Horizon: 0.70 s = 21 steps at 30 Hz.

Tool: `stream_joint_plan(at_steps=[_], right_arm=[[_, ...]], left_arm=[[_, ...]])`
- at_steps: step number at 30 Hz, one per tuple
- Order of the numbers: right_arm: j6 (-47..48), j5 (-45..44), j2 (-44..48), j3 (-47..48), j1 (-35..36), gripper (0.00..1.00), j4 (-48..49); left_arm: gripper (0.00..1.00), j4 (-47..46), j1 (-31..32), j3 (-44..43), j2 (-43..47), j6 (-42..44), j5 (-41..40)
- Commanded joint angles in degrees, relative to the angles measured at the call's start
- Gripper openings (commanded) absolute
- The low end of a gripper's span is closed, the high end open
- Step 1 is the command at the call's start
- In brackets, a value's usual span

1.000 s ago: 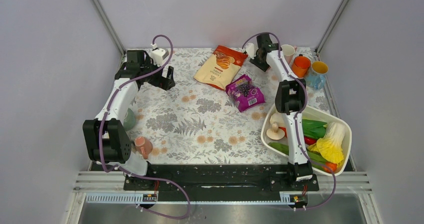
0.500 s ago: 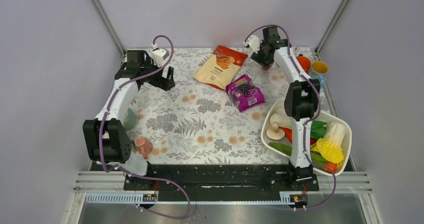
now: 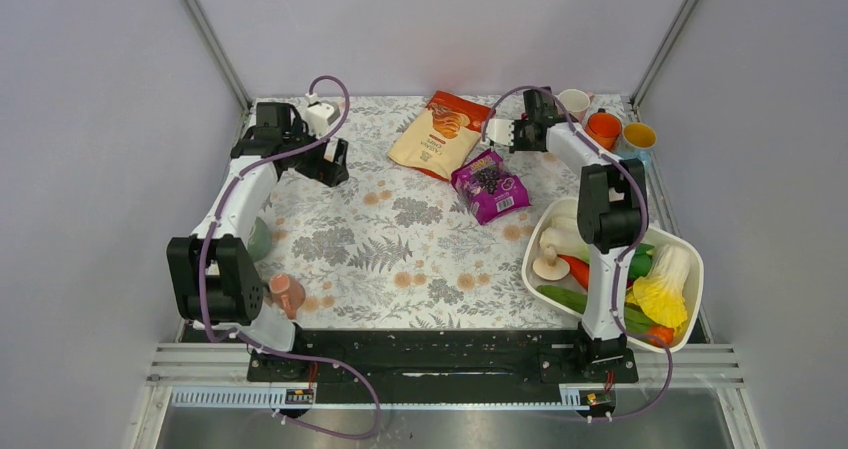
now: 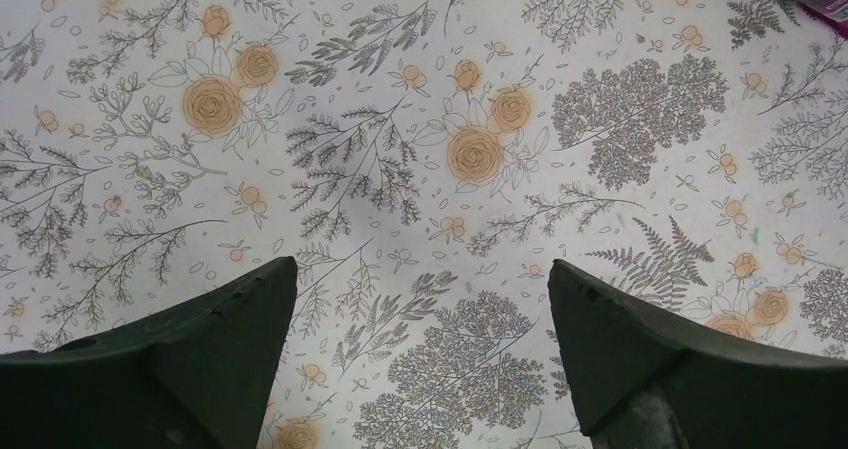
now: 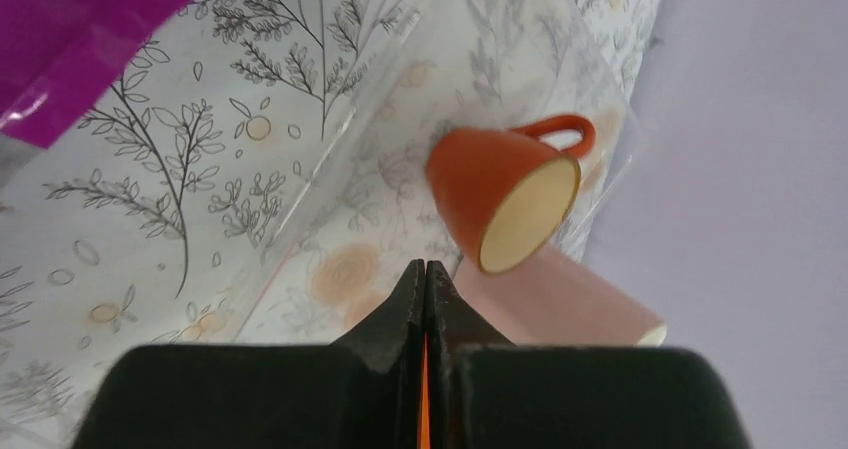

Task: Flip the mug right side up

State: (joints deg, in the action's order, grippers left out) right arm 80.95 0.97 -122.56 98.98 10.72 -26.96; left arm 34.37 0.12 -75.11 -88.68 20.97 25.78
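Observation:
An orange mug (image 3: 603,127) with a cream inside is at the back right of the table, hidden behind my right gripper in the top view. In the right wrist view the orange mug (image 5: 500,194) lies just beyond my fingertips, with its handle on the far side. My right gripper (image 3: 533,129) (image 5: 425,266) is shut with nothing in it, just in front of the mug and not touching it. My left gripper (image 3: 335,159) (image 4: 420,279) hangs open over bare floral cloth at the back left, far from the mug.
A pale pink mug (image 3: 575,99) (image 5: 560,304) and a yellow-and-blue mug (image 3: 638,137) stand beside another orange one. An orange snack bag (image 3: 442,129) and a purple bag (image 3: 490,184) lie mid-table. A white basket (image 3: 697,269) of vegetables sits front right. A small pink mug (image 3: 287,294) lies by the left arm's base.
My right gripper drew back a little from the mugs towards the left and closed its jaws, which stood apart half a second ago. The left arm stayed still.

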Motion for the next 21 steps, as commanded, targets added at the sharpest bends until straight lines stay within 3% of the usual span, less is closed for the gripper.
stream_joint_plan(at_steps=[1,21], right_arm=[[14.25,1.43,-2.13,-1.09,0.59,0.0,9.27],[21.42,-6.89,-13.87,6.36,0.2,0.0,10.3]], left_arm=[[0.99,-0.19,-0.12,-1.34,-1.74,-0.01,-1.33],[0.99,3.95,-0.12,-7.57,-9.25,0.81,-2.03]])
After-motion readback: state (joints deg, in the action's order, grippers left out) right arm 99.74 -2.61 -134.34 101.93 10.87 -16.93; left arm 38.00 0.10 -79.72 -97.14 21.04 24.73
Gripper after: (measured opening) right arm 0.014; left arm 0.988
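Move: Ahead of the closed right fingers lies the small red mug, tipped, about 6 cm farther out, straight on and some 6 cm below. From this hand the pink mug stands about 5 cm ahead and 9 cm to the right, the orange mug 2 cm ahead and 18 cm right, and the purple bag 11 cm back and 12 cm left, all lower by 5 to 7 cm. From the left hand, the red mug is roughly 22 cm ahead, 47 cm right and 14 cm below. Sinking about 6 cm and reaching some 5 cm forward, the right hand brings its shut fingertips down to the near side of the red mug, then levels off and keeps on forward. Its left side rolls down as it swings a little counter-clockwise. The left hand, empty and open, sinks about 3.5 cm and tips slightly. ##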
